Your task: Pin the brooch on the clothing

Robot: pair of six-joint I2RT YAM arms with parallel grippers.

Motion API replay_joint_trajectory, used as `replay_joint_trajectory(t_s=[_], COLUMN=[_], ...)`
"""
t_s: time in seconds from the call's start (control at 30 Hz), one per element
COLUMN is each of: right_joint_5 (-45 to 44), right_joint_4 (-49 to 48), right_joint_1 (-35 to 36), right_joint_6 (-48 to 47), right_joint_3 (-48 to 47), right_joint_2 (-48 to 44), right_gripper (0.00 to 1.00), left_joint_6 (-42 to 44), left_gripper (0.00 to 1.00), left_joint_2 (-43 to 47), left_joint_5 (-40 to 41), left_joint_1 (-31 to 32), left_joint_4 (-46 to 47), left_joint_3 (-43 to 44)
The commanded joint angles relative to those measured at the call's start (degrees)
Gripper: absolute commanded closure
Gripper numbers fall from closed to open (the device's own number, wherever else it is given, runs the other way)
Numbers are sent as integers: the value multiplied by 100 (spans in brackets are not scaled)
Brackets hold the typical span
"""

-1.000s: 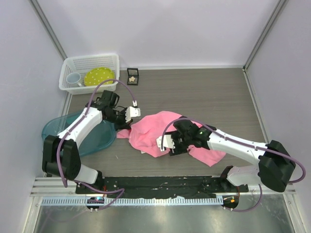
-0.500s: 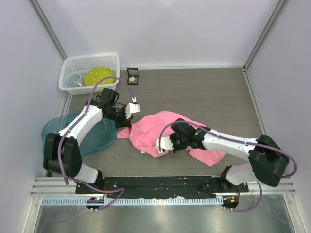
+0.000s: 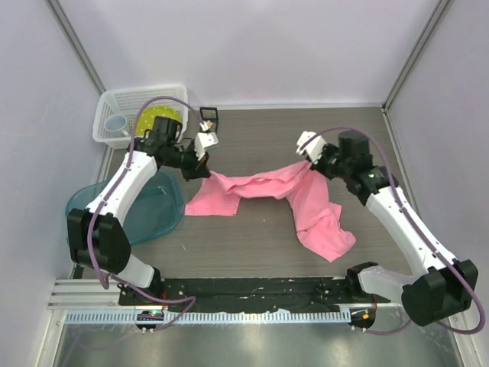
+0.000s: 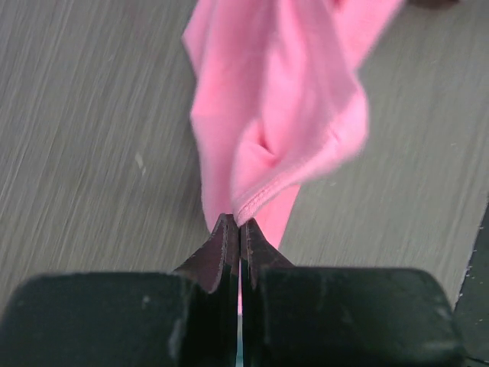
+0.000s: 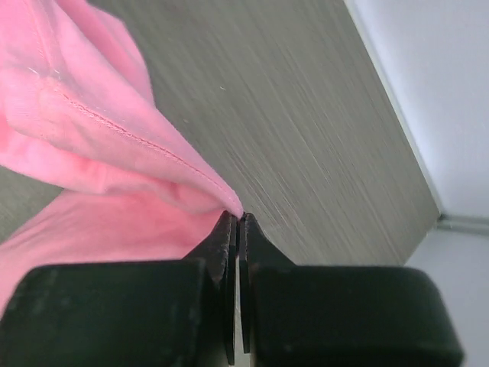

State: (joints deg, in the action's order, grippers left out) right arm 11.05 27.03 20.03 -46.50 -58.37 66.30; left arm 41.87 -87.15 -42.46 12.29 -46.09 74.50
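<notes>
The clothing (image 3: 260, 183), a pink T-shirt, hangs stretched between both grippers above the table, and its right part droops down to the table surface (image 3: 328, 237). My left gripper (image 3: 206, 167) is shut on a hemmed edge of the clothing (image 4: 275, 115); in the left wrist view the fabric runs between the closed tips of the gripper (image 4: 239, 222). My right gripper (image 3: 306, 159) is shut on another stitched edge of the clothing (image 5: 92, 153), pinched at the tips of that gripper (image 5: 238, 218). The brooch is too small to make out; a small black box (image 3: 208, 115) stands just behind the left gripper.
A white basket (image 3: 107, 103) at the back left holds a yellow plate (image 3: 157, 118) and a cup (image 3: 114, 122). A teal basin (image 3: 114, 218) sits at the left under the left arm. Enclosure walls bound the table on three sides.
The right gripper closed on the shirt and swung up and back to the right. The left gripper moved back with its edge. The shirt went from a heap to stretched between them.
</notes>
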Motion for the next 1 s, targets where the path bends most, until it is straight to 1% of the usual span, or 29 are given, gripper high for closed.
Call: replay_joint_trajectory(t_s=[0.0,0.03,0.1,0.13,0.2,0.23,0.3,0.33,0.43,0.57,0.6,0.67,0.7,0.73,0.83,0.97], right_joint_5=[801,837,855,881,925,960,1031,1092,1242,1207,1198,1189,1180,1189,1189,1180], right_joint_4=[417,426,452,444,444,444,479,505,584,611,602,611,620,620,611,602], right_joint_1=[-806,-1025,-1150,-1264,-1326,-1344,-1353,-1353,-1353,-1362,-1362,-1361,-1362,-1362,-1361,-1353], right_joint_6=[606,633,712,765,809,835,844,853,888,897,897,897,897,906,941,941], right_joint_3=[-324,-324,-298,-298,-272,-272,-254,-245,-254,-210,-184,-157,-149,-140,-131,-105], right_joint_2=[-197,-205,-214,-223,-240,-241,-249,-249,-223,-223,-223,-223,-223,-223,-223,-214], right_gripper=[99,99,99,99,99,99,99,99,99,99,99,99,99,99,99,99], left_joint_6=[-398,-477,-618,-671,-479,-365,-145,-135,-179,-521,-530,-443,-382,-294,-205,-92], left_gripper=[100,100,97,89,79,69,61,57,50,50,50,50,50,51,53,54], left_joint_2=[128,207,348,453,506,559,647,717,1042,1341,1376,1359,1237,1132,622,-2], left_joint_5=[-176,16,167,272,421,492,747,817,976,1239,1475,1704,1793,2011,2241,2233], left_joint_1=[895,1306,1626,1740,1733,1732,1733,1732,1759,2092,2380,2672,2986,3128,3480,3613], left_joint_4=[-366,-253,-112,80,65,21,64,273,765,1399,1531,1865,1892,1945,2033,2060], left_joint_3=[242,153,-214,-356,-558,-777,-1015,-1243,-1560,-2078,-2184,-2325,-2326,-2291,-2028,-1676])
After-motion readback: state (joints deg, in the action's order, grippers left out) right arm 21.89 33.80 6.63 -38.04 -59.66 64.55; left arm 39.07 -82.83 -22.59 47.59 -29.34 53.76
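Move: The left hand pinches the clothing's left end; the near right corner of the flap hanging there lies about 6 cm back, 9 cm right and 13 cm below. The teal tub is some 25 cm left and 4 cm back, the brooch box straight ahead roughly 27 cm. From the right hand, holding the other end, that corner is about 22 cm left and 7 cm back, 16 cm below; its own trailing flap centres 9 cm back, 4 cm right. The left hand swings right and back while its fingers open to half and let go of the clothing, eases about 4 cm leftward, then heads right again, ending some 13 cm back, 10 cm right and 9 cm down, close over the near edge and turned clockwise. The right hand keeps its pinch and draws its end about 5 cm right, tilting slightly. ##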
